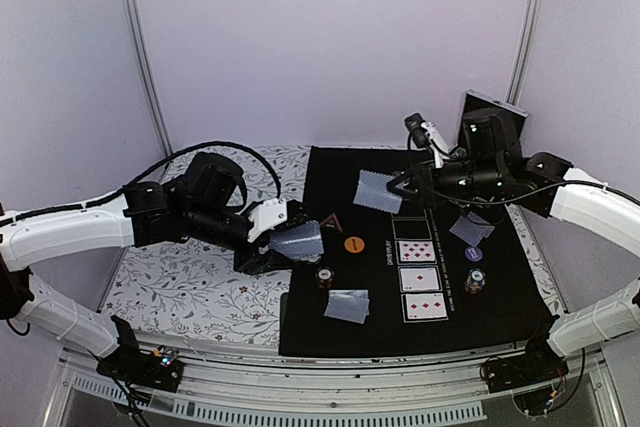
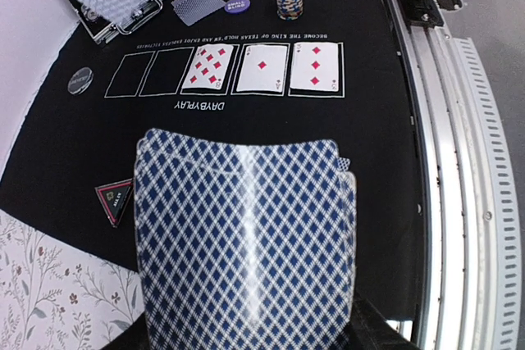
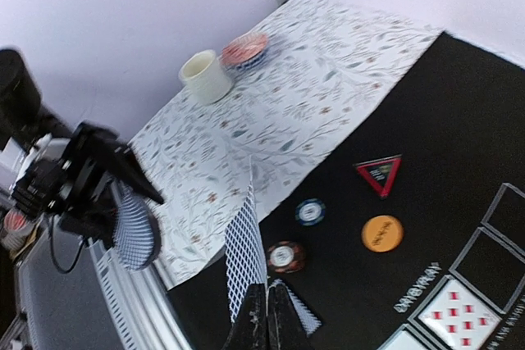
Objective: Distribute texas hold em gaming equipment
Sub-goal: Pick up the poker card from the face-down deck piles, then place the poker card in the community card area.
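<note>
My left gripper (image 1: 288, 243) is shut on a deck of blue-backed cards (image 2: 246, 235), held above the mat's left edge; the deck hides its fingers in the left wrist view. My right gripper (image 3: 267, 311) is shut on one face-down card (image 3: 244, 243), seen edge-on, above the mat's far middle (image 1: 378, 190). On the black mat (image 1: 500, 317) lie three face-up cards (image 2: 261, 67), a red triangle marker (image 1: 328, 223), an orange button (image 1: 353, 244), a chip stack (image 1: 324, 276) and face-down cards (image 1: 346, 304). At the right are a purple button (image 1: 473, 253), chips (image 1: 474, 281) and face-down cards (image 1: 471, 229).
A silver button (image 2: 80, 80) lies at the mat's far side. The silver-edged case (image 1: 490, 107) stands open at the back right. A white cup (image 3: 205, 76) and a pink round object (image 3: 244, 50) sit on the floral cloth (image 1: 190, 287) left of the mat.
</note>
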Controlling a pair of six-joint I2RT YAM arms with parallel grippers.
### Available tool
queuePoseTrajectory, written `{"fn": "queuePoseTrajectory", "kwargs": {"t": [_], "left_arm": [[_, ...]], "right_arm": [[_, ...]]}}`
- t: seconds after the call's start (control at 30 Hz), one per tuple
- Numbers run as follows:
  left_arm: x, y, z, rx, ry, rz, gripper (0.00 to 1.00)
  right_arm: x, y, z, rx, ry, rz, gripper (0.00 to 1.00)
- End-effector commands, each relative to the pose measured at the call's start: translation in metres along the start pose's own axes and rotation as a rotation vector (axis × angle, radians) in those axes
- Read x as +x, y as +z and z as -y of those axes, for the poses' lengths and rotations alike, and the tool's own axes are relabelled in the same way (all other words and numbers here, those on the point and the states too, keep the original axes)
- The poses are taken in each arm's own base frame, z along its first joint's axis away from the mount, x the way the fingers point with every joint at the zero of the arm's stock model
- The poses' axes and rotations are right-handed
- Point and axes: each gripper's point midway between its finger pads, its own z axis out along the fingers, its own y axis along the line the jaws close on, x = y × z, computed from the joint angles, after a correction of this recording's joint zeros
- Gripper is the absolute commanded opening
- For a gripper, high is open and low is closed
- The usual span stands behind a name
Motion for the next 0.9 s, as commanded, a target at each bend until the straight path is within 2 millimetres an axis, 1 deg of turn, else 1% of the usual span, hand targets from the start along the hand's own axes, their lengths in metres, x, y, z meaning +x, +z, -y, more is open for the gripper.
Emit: {"fn": "queuePoseTrajectory", "kwargs": {"t": [0.0,0.1,0.17,0.27,0.3,0.33,0.37,0.47,0.57,0.63,0.73,0.87], "left_arm": [[-0.012,-0.002,0.002,0.004,0.03,0.039,0.55],[-0.013,-0.001,0.006,0.027,0.025,0.047,0.55],[-0.013,0.0,0.006,0.03,0.025,0.047,0.55],[-0.013,-0.001,0.006,0.029,0.027,0.048,0.55],[-0.013,-0.001,0.006,0.027,0.027,0.049,0.55],[-0.013,-0.002,0.006,0.025,0.029,0.05,0.55],[-0.013,-0.003,0.006,0.025,0.03,0.05,0.55],[-0.013,-0.003,0.006,0.023,0.035,0.052,0.55],[-0.01,-0.001,0.007,0.023,0.035,0.046,0.55],[-0.009,-0.001,0.007,0.024,0.036,0.042,0.55],[-0.007,0.001,0.007,0.027,0.037,0.036,0.56],[-0.004,0.003,0.007,0.028,0.038,0.028,0.56]], "right_arm": [[0.003,-0.021,0.062,0.127,-0.002,-0.026,0.02],[0.013,-0.015,0.098,0.166,-0.042,-0.091,0.02],[0.019,-0.008,0.116,0.145,-0.076,-0.133,0.02],[0.032,0.006,0.15,0.129,-0.068,-0.206,0.02],[0.034,0.01,0.16,0.114,-0.046,-0.23,0.02],[0.043,0.017,0.179,0.11,-0.011,-0.267,0.02],[0.049,0.023,0.192,0.104,0.014,-0.298,0.02],[0.071,0.038,0.224,0.098,0.097,-0.386,0.02],[0.089,0.05,0.24,0.072,0.13,-0.443,0.02],[0.097,0.054,0.248,0.071,0.133,-0.473,0.02],[0.101,0.057,0.262,0.077,0.134,-0.485,0.02],[0.103,0.067,0.265,0.018,0.126,-0.499,0.03]]}}
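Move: My right hand already pinches a face-down poker card. The empty box it is going to, the nearer of the two unfilled ones, lies about 14 cm ahead, 9 cm right and some 26 cm below. The third face-up card is 7 cm nearer me than that box. The face-down pair lies 13 cm right of the box, level with it, and the big blind button about 13 cm left and 4 cm nearer. From my deck-holding left hand the box is roughly 20 cm ahead, 28 cm right and 18 cm below. I sweep my right hand forward and to the right with the pinched card, then bring it steeply down over the nearer empty box: about 22 cm down in all, with 15 forward and 12 right, slowing at the end. On the way my wrist tips the fingers some 30 degrees further down, and they stay shut on the card. ##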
